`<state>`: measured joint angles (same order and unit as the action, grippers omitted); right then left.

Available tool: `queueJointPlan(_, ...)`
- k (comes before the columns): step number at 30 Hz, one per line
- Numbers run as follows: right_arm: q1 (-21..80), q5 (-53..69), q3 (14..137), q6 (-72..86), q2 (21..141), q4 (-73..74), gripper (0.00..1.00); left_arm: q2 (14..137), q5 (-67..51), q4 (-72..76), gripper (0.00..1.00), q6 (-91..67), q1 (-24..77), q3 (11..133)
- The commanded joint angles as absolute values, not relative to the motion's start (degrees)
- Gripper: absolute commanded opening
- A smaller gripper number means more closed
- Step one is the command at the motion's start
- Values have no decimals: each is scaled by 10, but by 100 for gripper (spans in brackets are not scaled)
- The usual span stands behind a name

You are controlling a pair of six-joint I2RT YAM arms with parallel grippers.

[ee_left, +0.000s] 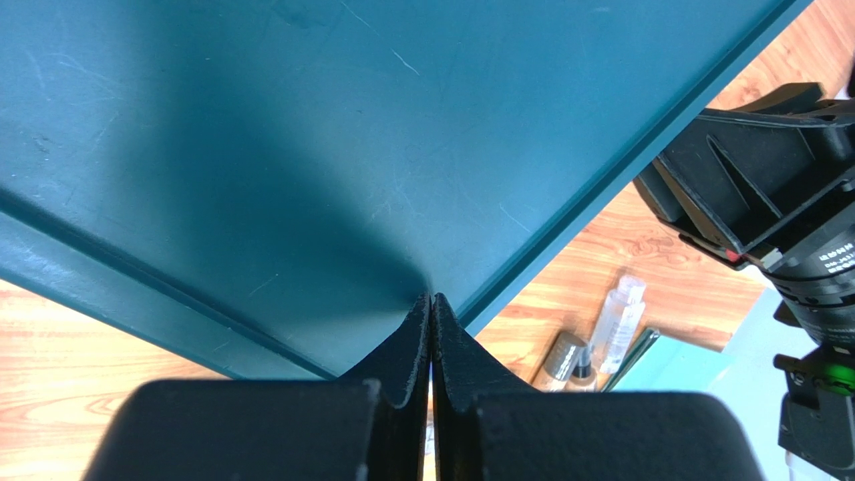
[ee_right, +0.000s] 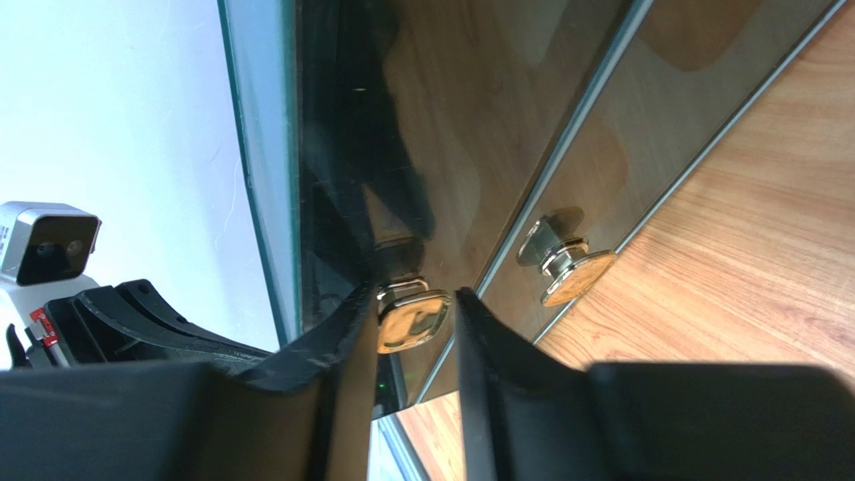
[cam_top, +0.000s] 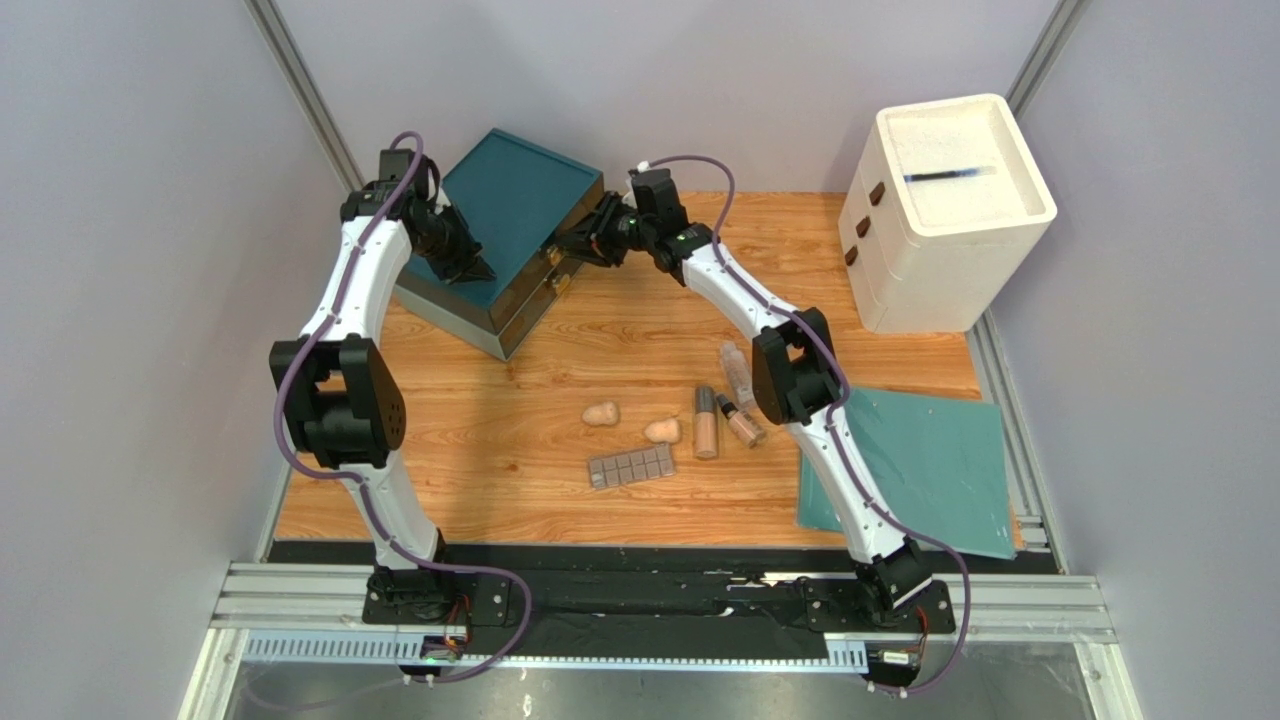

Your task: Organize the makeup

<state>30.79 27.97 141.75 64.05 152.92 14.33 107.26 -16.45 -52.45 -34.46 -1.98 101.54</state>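
The makeup lies on the wooden table: two peach sponges, a grey-brown palette, two tan bottles and a clear bottle. My left gripper is shut and empty, its tips resting on the top of the teal drawer box. At the box's front, my right gripper is closing its fingers around the upper drawer's gold knob. A second gold knob sits on the drawer below.
A white drawer unit stands at the back right. A flat teal mat lies at the front right, beside the right arm. Grey walls close in both sides. The bottles show past the box's edge in the left wrist view.
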Motion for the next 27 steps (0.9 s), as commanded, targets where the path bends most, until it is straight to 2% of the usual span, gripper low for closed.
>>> queueJointPlan(1,328,265,1449,604,1550,204,28,1087,-161,-548,0,-327,-22,1028)
queueJointPlan(2,328,265,1448,593,1547,228,21,1087,-159,-549,0,-325,-22,1030)
queueJointPlan(6,328,258,1420,529,1521,311,13,1086,-156,-555,0,-321,-23,1033)
queueJointPlan(19,320,174,1325,321,1412,535,11,1101,-140,-566,0,-313,-22,1038)
queueJointPlan(27,312,168,1233,276,1347,557,10,1116,-146,-577,0,-309,-22,1056)
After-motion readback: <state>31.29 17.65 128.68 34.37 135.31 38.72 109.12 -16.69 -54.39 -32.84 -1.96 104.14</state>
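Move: The drawer box's upper knob is already between the right hand's fingertips, about 1 cm to the left of the hand point. The lower knob sits straight below the hand, some 6 cm down; the drawer box's middle is roughly 8 cm left, 2 cm ahead and 3 cm lower. The nearer sponge lies about 18 cm back, 7 cm right and 8 cm below. From the left hand the upper knob is about 6 cm ahead, 11 cm right and 4 cm below. Back and to the right, level, the right hand draws the upper drawer out of the drawer box by its knob, travelling about 10 cm. Its part-open fingers first close and pinch the knob, the pull then gathers speed, and the wrist tips the fingers some 30 degrees more steeply down. The left hand stays put, its shut fingertips still resting on the lid near the front-left corner. ##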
